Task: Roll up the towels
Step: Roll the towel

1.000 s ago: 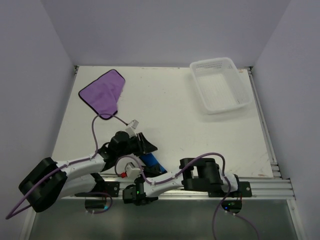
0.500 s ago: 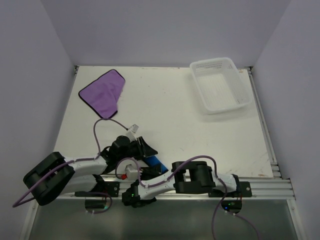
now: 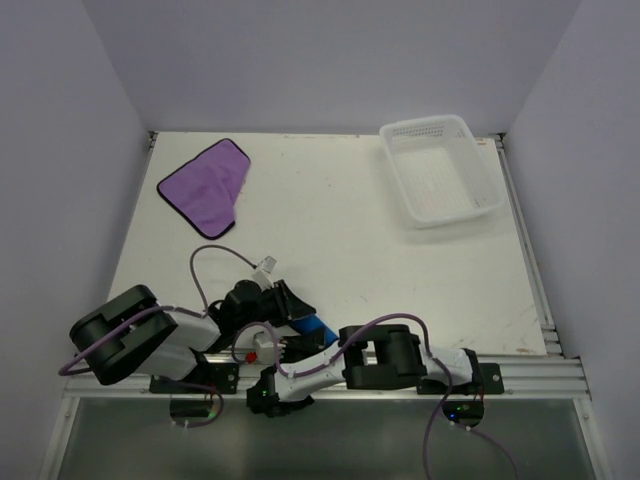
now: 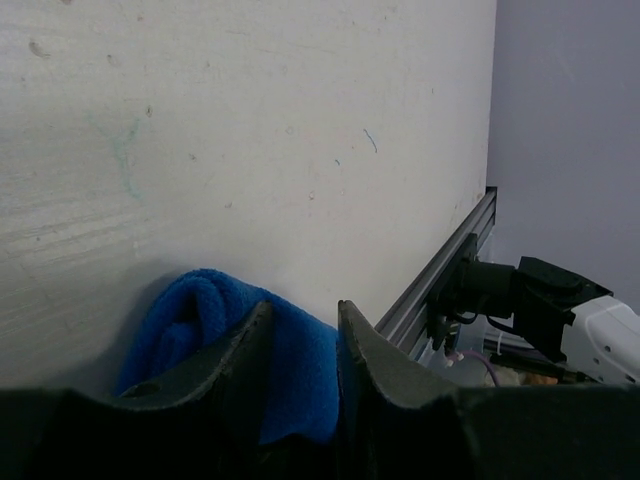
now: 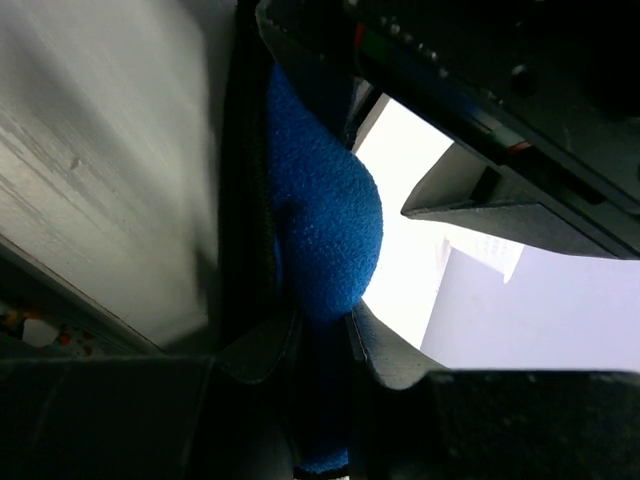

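Note:
The blue towel [image 3: 313, 328] is bunched into a roll at the table's near edge, between the two arms. My left gripper [image 3: 296, 312] is shut on it; in the left wrist view the blue towel [image 4: 190, 320] fills the gap between the left gripper [image 4: 303, 322] fingers and bulges out to the left. My right gripper [image 5: 322, 332] is also shut on the blue towel [image 5: 320, 220], pinching its end from below. The right gripper [image 3: 290, 347] sits just under the roll. The purple towel [image 3: 205, 185] lies flat at the far left, untouched.
A white perforated basket [image 3: 470, 205] stands at the back right corner. The aluminium rail [image 4: 440, 275] runs along the table's near edge right beside the roll. Cables loop from both arms [image 3: 215, 255] over the near left of the table.
The left arm has folded back toward its base and the right arm's elbow has slid left. The blue towel stays pinched between both grippers; the left jaws have narrowed slightly.

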`<state>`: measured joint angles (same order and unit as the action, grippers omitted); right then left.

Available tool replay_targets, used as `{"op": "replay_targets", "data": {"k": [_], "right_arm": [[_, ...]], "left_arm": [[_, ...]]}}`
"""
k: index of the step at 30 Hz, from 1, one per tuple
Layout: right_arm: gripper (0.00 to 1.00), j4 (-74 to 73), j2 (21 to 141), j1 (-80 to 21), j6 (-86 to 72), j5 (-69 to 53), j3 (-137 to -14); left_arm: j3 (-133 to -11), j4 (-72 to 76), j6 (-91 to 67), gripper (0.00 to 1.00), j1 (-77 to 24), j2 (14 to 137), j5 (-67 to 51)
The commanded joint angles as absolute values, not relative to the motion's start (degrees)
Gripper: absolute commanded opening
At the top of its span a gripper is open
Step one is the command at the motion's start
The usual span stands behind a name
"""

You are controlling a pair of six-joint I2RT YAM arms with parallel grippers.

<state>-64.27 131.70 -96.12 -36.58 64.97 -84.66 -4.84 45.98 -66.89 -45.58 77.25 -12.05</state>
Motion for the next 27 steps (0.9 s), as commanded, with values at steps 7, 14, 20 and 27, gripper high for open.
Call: {"op": "replay_targets", "data": {"k": [7,14,20,27], "right_arm": [[0.33,-62.8,131.5,-95.1,-39.6,64.8,-85.7],[0.38,-60.3,128.8,-95.2,-39.9,63.5,-83.5],[0.44,-55.6,122.7,-95.1,-38.8,61.2,-80.2],[0.49,-50.6,117.7,-95.1,-37.2,57.6,-77.0]], "left_arm": [[1.5,54.0,-69.3,0.36,-48.7,89.0,-12.3],[1.6,52.4,-68.6,0.36,-48.7,88.9,-11.3],[2.0,51.4,-68.6,0.36,-48.7,88.3,-10.7],[1.7,47.6,-68.3,0.36,-48.7,86.0,-9.2]]}}
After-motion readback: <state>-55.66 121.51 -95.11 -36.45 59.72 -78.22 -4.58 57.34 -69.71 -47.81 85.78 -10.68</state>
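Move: The right fingers are already shut on the near end of the rolled-up blue towel, whose middle lies about 3 cm ahead of them, 1 cm to the left and about level. The left fingers, half open, already straddle its far part; from them that middle is about 3 cm back, 2 cm to the right and 1 cm lower. The table's near edge runs some 3 cm straight back from the right hand, a little below it. The left hand nudges the blue towel about 1 cm to the right between its half-open fingers, then holds there, staying around the roll near the table. Meanwhile the right hand opens its fingers steadily to about half and lets the near end of the roll go, easing just under 1 cm to the right before turning back left by as much and rising about 1 cm, its left side rolling up some 15 degrees while the spread fingers still stand on both sides of the roll. ##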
